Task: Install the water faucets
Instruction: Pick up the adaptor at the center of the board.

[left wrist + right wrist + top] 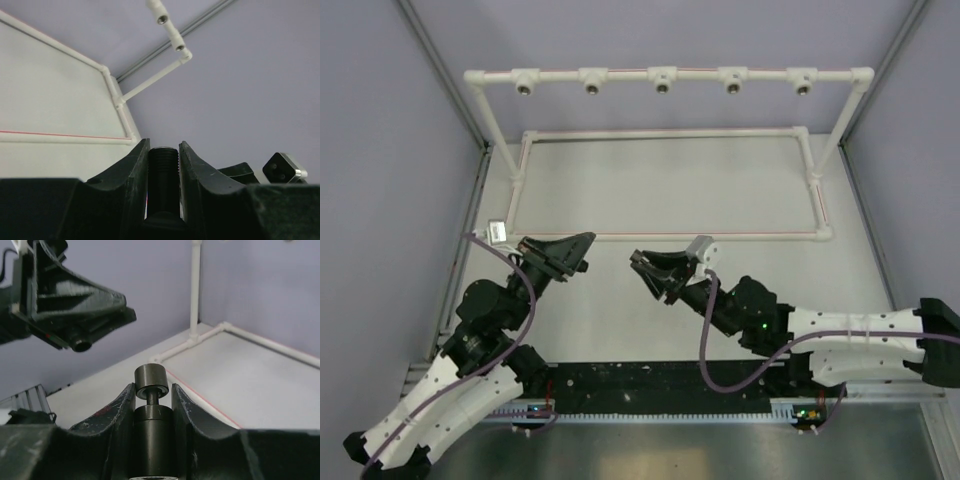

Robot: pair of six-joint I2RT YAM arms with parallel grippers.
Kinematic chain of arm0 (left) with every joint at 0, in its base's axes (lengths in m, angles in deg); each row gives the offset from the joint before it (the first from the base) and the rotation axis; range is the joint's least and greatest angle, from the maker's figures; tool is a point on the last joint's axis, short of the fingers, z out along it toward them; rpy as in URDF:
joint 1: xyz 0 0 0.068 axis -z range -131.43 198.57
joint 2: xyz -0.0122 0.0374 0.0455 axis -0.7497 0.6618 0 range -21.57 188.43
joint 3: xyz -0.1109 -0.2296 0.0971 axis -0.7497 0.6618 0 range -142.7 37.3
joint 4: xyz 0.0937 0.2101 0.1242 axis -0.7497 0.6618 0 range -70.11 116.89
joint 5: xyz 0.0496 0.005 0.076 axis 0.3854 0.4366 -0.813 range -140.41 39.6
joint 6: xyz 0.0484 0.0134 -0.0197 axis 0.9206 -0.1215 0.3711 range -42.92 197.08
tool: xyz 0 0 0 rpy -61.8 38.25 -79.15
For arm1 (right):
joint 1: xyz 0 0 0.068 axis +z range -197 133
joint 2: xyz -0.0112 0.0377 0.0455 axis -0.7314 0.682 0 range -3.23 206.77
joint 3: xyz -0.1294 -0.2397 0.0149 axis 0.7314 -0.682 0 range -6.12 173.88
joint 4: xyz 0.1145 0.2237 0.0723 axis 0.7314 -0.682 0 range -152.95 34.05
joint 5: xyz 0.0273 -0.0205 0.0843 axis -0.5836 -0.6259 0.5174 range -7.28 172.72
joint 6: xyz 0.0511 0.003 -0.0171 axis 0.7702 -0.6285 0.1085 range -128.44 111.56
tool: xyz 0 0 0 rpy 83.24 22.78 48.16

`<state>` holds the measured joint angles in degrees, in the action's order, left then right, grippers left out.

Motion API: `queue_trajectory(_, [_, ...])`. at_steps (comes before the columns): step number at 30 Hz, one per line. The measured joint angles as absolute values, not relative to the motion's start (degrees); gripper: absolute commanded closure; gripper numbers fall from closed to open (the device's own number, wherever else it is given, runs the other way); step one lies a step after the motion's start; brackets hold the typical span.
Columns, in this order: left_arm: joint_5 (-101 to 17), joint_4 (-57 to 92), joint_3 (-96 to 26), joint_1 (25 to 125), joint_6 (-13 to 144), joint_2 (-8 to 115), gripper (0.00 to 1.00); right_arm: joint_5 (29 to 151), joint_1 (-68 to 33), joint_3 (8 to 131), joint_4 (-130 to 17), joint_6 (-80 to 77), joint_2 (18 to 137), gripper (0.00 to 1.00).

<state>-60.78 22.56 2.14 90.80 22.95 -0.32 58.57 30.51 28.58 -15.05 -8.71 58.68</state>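
Both water faucets are held above the table. My left gripper [164,147] is shut on a black threaded cylinder faucet [164,172], whose threaded end reaches the fingertips. My right gripper [153,390] is shut on a black faucet [152,422] with a round knob on a thin neck poking past the fingertips. From above, the left gripper [584,250] and right gripper [640,266] face each other a short gap apart, in front of the white pipe frame [660,132]. In the right wrist view the left gripper [82,342] hangs at upper left, its faucet end showing.
The frame's raised top bar [695,72] carries several metal-ringed sockets [662,87] facing forward at the back. Its flat rectangular base lies on the table, near rail [720,236] just beyond the grippers. Purple walls close in left, right and behind.
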Motion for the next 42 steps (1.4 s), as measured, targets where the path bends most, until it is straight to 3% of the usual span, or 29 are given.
queue_trajectory(14, [-62.8,-8.6,3.3,90.8,9.3,5.4,1.00,59.8,31.3,49.5,-32.2,-25.0,63.3,1.00])
queue_trajectory(26, [-62.6,-12.3,3.3,90.8,5.0,8.3,1.00,61.5,39.9,57.6,-36.2,-43.0,66.3,1.00])
queue_trajectory(42, [-56.4,-13.1,3.2,90.8,3.7,9.8,1.00,60.9,40.2,60.8,-38.8,-52.1,68.1,1.00])
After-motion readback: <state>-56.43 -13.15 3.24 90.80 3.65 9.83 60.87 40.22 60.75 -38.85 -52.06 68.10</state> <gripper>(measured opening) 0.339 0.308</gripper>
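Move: Slightly above and to the left of the right hand, whose fingers already hold the adaptor, is the black faucet gripped by the left hand: about 10 cm left, 3 cm farther out and some 5 cm higher. From the left hand the adaptor lies about 9 cm to the right, 2 cm back and 5 cm lower. The middle of the white front pipe is roughly 20 cm ahead of the right hand, 4 cm to its right and 28 cm below. Carrying the adaptor up about 12 cm, the right hand also goes left some 5 cm and, after a start almost straight up, back 4 cm, rolling roughly 45 degrees about its own fingers to bring the adaptor's end to the faucet's stub. The left hand lifts the faucet about as far, mostly early on, rolling and tipping its fingertips up, then eases slightly right and back. Both keep their grips. ##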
